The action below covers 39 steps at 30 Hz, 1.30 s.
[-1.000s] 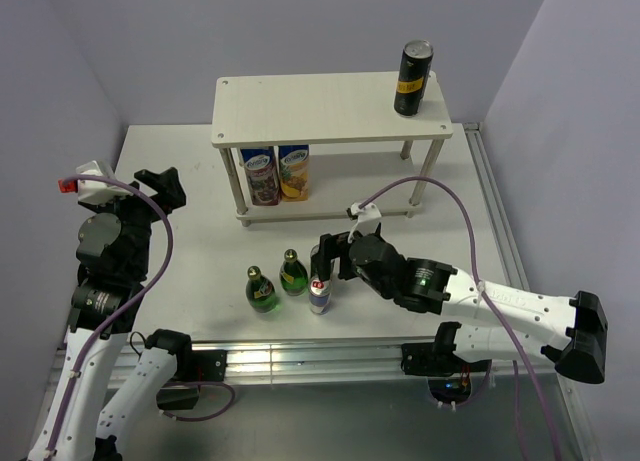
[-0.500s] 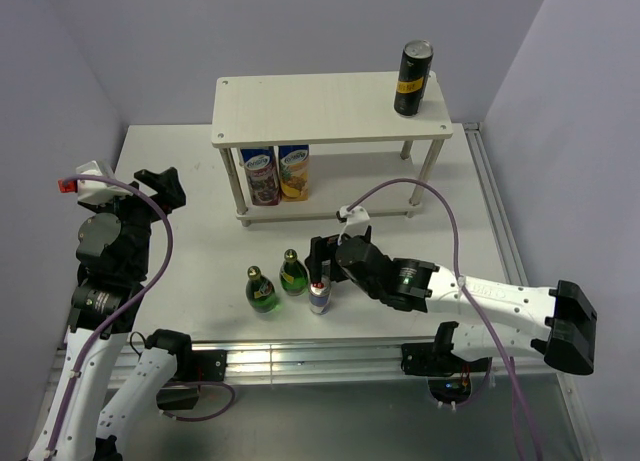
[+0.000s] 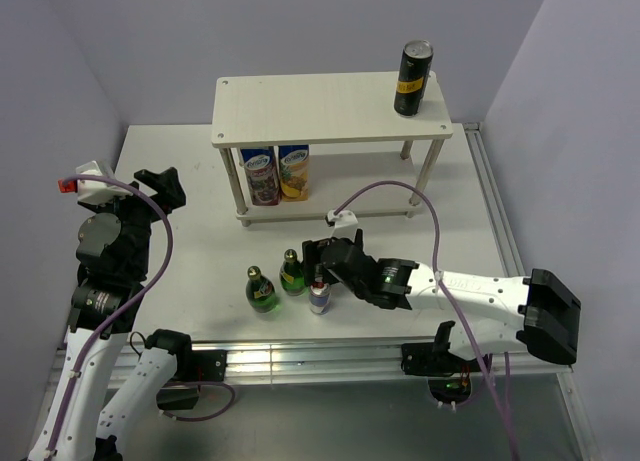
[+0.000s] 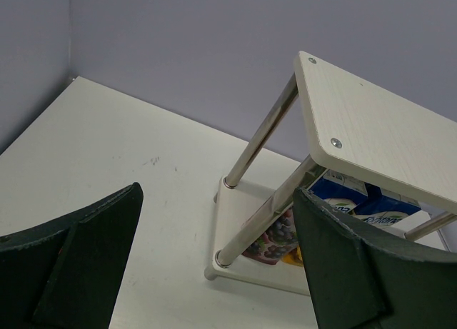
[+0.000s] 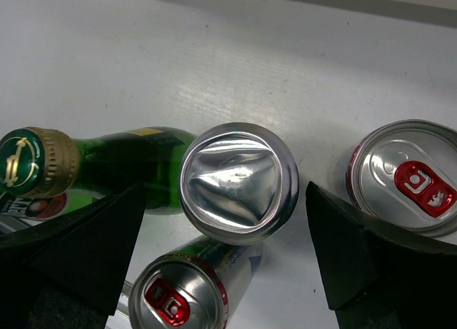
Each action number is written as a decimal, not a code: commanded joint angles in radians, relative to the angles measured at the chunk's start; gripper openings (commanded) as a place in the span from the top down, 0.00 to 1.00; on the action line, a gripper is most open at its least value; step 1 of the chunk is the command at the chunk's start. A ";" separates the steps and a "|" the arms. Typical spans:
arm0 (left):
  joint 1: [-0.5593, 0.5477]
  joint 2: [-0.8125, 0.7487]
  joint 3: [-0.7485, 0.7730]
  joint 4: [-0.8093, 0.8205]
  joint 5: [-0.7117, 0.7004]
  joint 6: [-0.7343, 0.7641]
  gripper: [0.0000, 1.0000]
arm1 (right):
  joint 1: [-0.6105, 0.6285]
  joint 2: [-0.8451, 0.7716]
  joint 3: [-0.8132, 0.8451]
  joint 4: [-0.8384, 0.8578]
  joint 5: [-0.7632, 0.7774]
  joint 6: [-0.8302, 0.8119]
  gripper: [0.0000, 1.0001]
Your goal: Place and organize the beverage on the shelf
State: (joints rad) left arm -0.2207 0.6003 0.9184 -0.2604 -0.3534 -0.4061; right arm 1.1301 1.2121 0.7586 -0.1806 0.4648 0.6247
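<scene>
The shelf stands at the back with a tall black can on its top board's right end. Near the front stand two green bottles and a slim blue-and-silver can. My right gripper hovers open over this cluster. In the right wrist view a can with a dented plain silver top sits between the fingers, untouched. Two red-tabbed cans and a bottle cap surround it. My left gripper is open and empty, facing the shelf's left end.
Two juice cartons stand on the shelf's lower board at its left end. Purple cables loop off both arms. Walls close the table at the left, back and right.
The right arm has swung leftward and its open gripper has edged further over the cans. The left arm and the drinks have not moved.
</scene>
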 commanded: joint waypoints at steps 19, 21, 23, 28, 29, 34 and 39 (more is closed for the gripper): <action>0.006 0.000 0.004 0.012 0.008 0.000 0.08 | 0.020 0.141 -0.016 0.136 0.227 0.023 0.34; 0.006 0.000 0.004 0.013 0.008 0.000 0.08 | 0.022 0.144 -0.013 0.138 0.227 0.017 0.49; 0.006 0.000 0.005 0.012 0.008 0.000 0.08 | 0.026 0.139 -0.007 0.132 0.229 0.012 0.60; 0.006 0.000 0.005 0.012 0.010 0.000 0.08 | 0.048 0.090 0.066 0.034 0.256 -0.013 0.80; 0.006 0.000 0.005 0.012 0.010 0.000 0.08 | 0.054 0.075 0.083 0.014 0.261 -0.023 0.90; 0.006 -0.002 0.005 0.015 0.010 0.000 0.08 | 0.068 -0.069 0.232 -0.129 0.310 -0.077 1.00; 0.006 0.000 0.005 0.012 0.005 0.000 0.08 | 0.066 -0.129 0.401 -0.215 0.365 -0.200 1.00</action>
State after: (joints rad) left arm -0.2207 0.6003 0.9184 -0.2604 -0.3531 -0.4072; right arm 1.1954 1.1496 1.0218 -0.3965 0.7197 0.5140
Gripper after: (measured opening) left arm 0.926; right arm 0.669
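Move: The silver-topped can lies about 3 cm ahead of the right hand, neither left nor right of it, its middle some 5 cm below. At much the same height, a red-tabbed front can stands roughly 5 cm back and 1 cm left, a second red-tabbed can about 5 cm ahead and 8 cm right, and the nearer green bottle about 1 cm ahead and 7 cm left. From the idle left hand the silver-topped can is some 30 cm right, 4 cm back and 30 cm below. Ease the open right gripper forward and down, about 2.5 cm each way, so its fingers straddle the silver-topped can, turning slightly clockwise as you go. Close until both fingers pinch its sides, then draw back a little and, keeping that grip, lift fast by some 13 cm, tipping the fingers up towards the end. ##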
